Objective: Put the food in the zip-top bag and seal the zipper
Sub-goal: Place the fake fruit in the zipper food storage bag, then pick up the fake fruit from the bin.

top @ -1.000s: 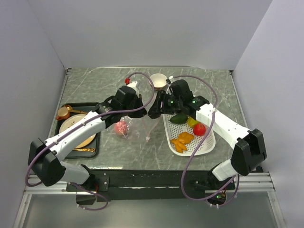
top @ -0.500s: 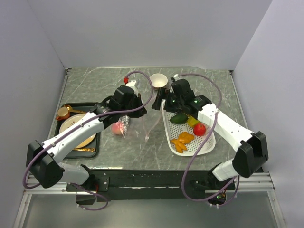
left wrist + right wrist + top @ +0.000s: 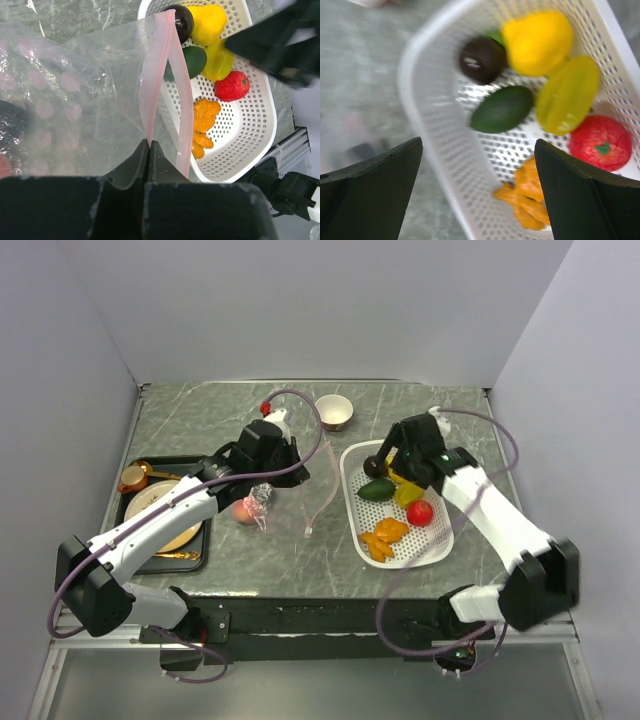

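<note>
My left gripper [image 3: 149,146] is shut on the pale pink zipper [image 3: 156,70] of the clear zip-top bag [image 3: 85,100], holding its mouth up above the table. In the top view this gripper [image 3: 298,472] sits at the bag [image 3: 295,502], and a pink piece of food [image 3: 245,510] shows through the plastic. My right gripper [image 3: 480,190] is open and empty, hovering over the far end of the white basket [image 3: 440,545]. In the basket lie dark brown [image 3: 481,59], yellow [image 3: 537,42], yellow-green [image 3: 567,95], green [image 3: 502,109], red [image 3: 600,142] and orange [image 3: 527,197] food.
A white cup [image 3: 334,410] stands at the back, behind the bag. A black tray [image 3: 205,540] with gold dishes sits at the left. A small white item with a red top [image 3: 270,412] is behind my left wrist. Walls close in the table on three sides.
My right gripper has pulled away from the bag's mouth, moved right over the basket and opened wide. The left gripper has kept its hold on the zipper strip.
</note>
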`<state>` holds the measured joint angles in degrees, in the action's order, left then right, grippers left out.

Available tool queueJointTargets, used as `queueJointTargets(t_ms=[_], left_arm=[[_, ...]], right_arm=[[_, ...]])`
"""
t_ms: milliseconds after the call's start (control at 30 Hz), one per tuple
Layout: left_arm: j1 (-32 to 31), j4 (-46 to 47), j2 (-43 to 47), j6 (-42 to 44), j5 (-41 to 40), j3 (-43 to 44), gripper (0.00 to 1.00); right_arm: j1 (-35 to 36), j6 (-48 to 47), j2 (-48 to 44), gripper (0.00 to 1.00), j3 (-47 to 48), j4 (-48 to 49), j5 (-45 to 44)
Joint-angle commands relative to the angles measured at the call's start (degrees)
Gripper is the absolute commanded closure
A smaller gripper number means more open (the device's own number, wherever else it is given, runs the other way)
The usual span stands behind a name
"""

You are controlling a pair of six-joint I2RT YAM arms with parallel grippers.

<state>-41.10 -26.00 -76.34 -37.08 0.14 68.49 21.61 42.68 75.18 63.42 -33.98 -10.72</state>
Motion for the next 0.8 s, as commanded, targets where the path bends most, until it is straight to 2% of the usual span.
queueJointTargets(t_ms=[0,100,300,567,767], left_arm=[[-0.03,2.44,1.01,0.95,1.35,1.21,0.99],[-0.03,1.83,0.93,1.13,1.0,1.21,0.99],[-0.03,1.57,1.01,0.96,0.3,1.21,0.99],[-0.03,0.78,1.19,1.05,0.03,1.47,0.99],[-0.03,0.6,1.36,1.22,-1.45,1.21,0.99]], right_arm=[[-0.69,2.06,9.19,0.0,3.38,-7.69,2.37],[-0.69,3.81,10.34,0.0,2.24,-3.75,5.7],[-0.69,9.35,11.48,0.0,1.09,0.66,4.57],[-1.04,12.43,18.07,0.0,3.38,-1.1,5.27],[-1.21,12.69,16.23,0.0,0.57,1.54,3.79]])
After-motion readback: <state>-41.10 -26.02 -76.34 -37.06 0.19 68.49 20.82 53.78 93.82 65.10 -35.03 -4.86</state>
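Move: Inside the white basket, the green avocado lies about 14 cm below the open right hand, some 2 cm ahead and 2 cm to its left. The dark avocado is about 6 cm farther out from it, the yellow fruit some 6 cm farther out and 6 cm to its right, and the green-yellow fruit level with it, 7 cm to its right. From the left hand, the green avocado is about 6 cm ahead, 18 cm right and 19 cm below. Dropping into the basket towards the green avocado, the right hand sinks about 10 cm, most of it at once, then pauses and eases down again as it drifts some 2 cm left. Its fingers stay wide open and tip about 20 degrees steeper to straddle the fruit from above. The left hand stays still, keeping its pinch on the bag's zipper rim. ##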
